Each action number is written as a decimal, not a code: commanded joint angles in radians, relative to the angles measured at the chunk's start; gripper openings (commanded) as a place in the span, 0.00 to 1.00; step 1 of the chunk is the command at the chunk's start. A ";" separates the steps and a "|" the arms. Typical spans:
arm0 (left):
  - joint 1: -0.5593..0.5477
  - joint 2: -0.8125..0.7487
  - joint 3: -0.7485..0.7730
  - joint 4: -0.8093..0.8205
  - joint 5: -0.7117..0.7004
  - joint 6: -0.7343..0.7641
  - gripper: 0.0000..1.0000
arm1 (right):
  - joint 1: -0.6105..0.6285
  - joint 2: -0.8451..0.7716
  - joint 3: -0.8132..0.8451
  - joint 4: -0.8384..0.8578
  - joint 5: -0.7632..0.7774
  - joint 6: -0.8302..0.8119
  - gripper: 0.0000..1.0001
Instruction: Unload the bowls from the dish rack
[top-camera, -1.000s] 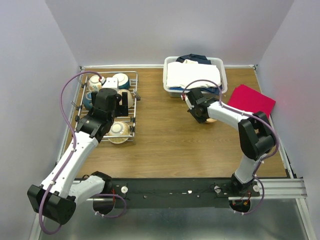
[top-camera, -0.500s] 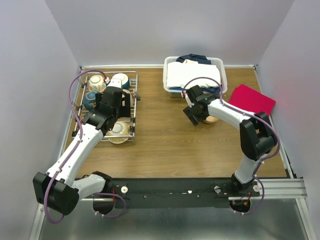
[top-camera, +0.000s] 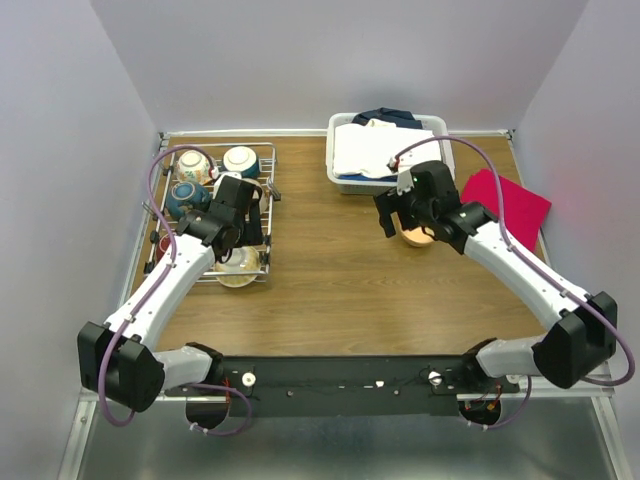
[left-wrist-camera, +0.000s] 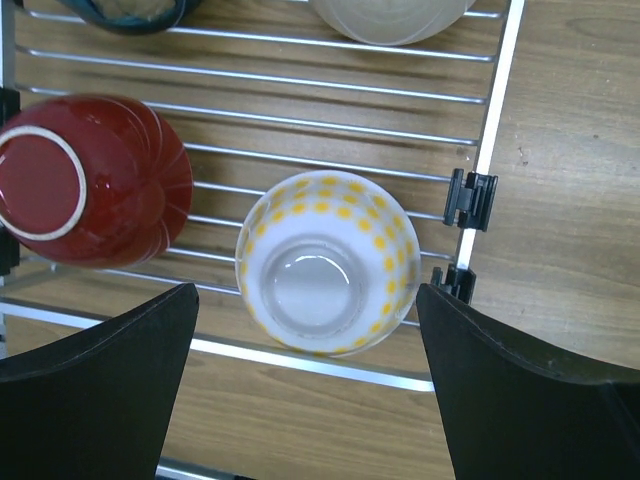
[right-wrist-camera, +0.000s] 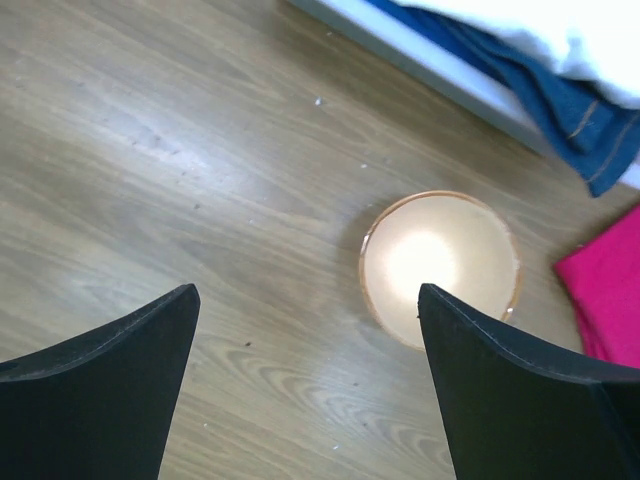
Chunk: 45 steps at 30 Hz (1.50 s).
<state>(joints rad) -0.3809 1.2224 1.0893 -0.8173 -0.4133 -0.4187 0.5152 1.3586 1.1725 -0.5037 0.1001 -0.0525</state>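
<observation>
The dish rack (top-camera: 271, 200) lies at the table's left with several bowls in it. In the left wrist view a white bowl with yellow dots (left-wrist-camera: 320, 265) sits upright at the rack's near rim (left-wrist-camera: 300, 358), and a red bowl (left-wrist-camera: 95, 180) is upside down beside it. My left gripper (left-wrist-camera: 304, 300) hangs open above the dotted bowl (top-camera: 238, 265), touching nothing. A cream bowl (right-wrist-camera: 440, 265) stands upright on the wood in front of the basket. My right gripper (right-wrist-camera: 306, 290) is open above it, the bowl (top-camera: 420, 237) lying by its right finger.
A white laundry basket (top-camera: 341, 180) full of folded cloth stands at the back, and a red cloth (top-camera: 510, 200) lies to its right. In the rack's far half are a floral bowl (top-camera: 193, 166), a white bowl (top-camera: 241, 160) and a dark blue bowl (top-camera: 186, 197).
My right gripper opened, let go of the cream bowl and rose off it. My left gripper came down towards the rack's near end, over the dotted bowl.
</observation>
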 joint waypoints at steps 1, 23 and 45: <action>0.002 0.008 -0.002 -0.040 0.048 -0.110 0.99 | 0.002 -0.049 -0.098 0.090 -0.129 0.049 0.98; 0.036 0.152 -0.068 0.101 0.111 -0.169 0.99 | 0.002 -0.173 -0.234 0.086 -0.146 0.049 0.98; 0.178 0.408 0.128 0.268 0.076 0.004 0.99 | 0.002 -0.179 -0.240 0.070 -0.109 0.049 0.98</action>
<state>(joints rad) -0.2283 1.5566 1.1725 -0.6144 -0.3321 -0.4576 0.5152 1.1973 0.9482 -0.4278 -0.0326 -0.0147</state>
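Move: Ahead of the left hand, some 16 cm out, 1 cm right and 9 cm below, stands the beige bowl it heads for. The dotted bowl is about 2 cm ahead, 1 cm left and 10 cm below; the red bowl 4 cm ahead, 13 cm left; the patterned blue bowl 15 cm ahead, 13 cm left. From the right hand the beige bowl lies about 10 cm ahead, 31 cm left; the unloaded bowl is 3 cm ahead, 6 cm right, 16 cm below. Dipping about 5 cm with a slight swing right and back, the left hand then runs level some 9 cm forward, drifting left, towards the beige bowl, fingers wide open. It turns slightly counter-clockwise, its left finger seeming to push the dotted bowl along as it passes. The right hand, still open, draws back about 4.5 cm and sinks 3 cm, then holds still clear of the unloaded bowl. ##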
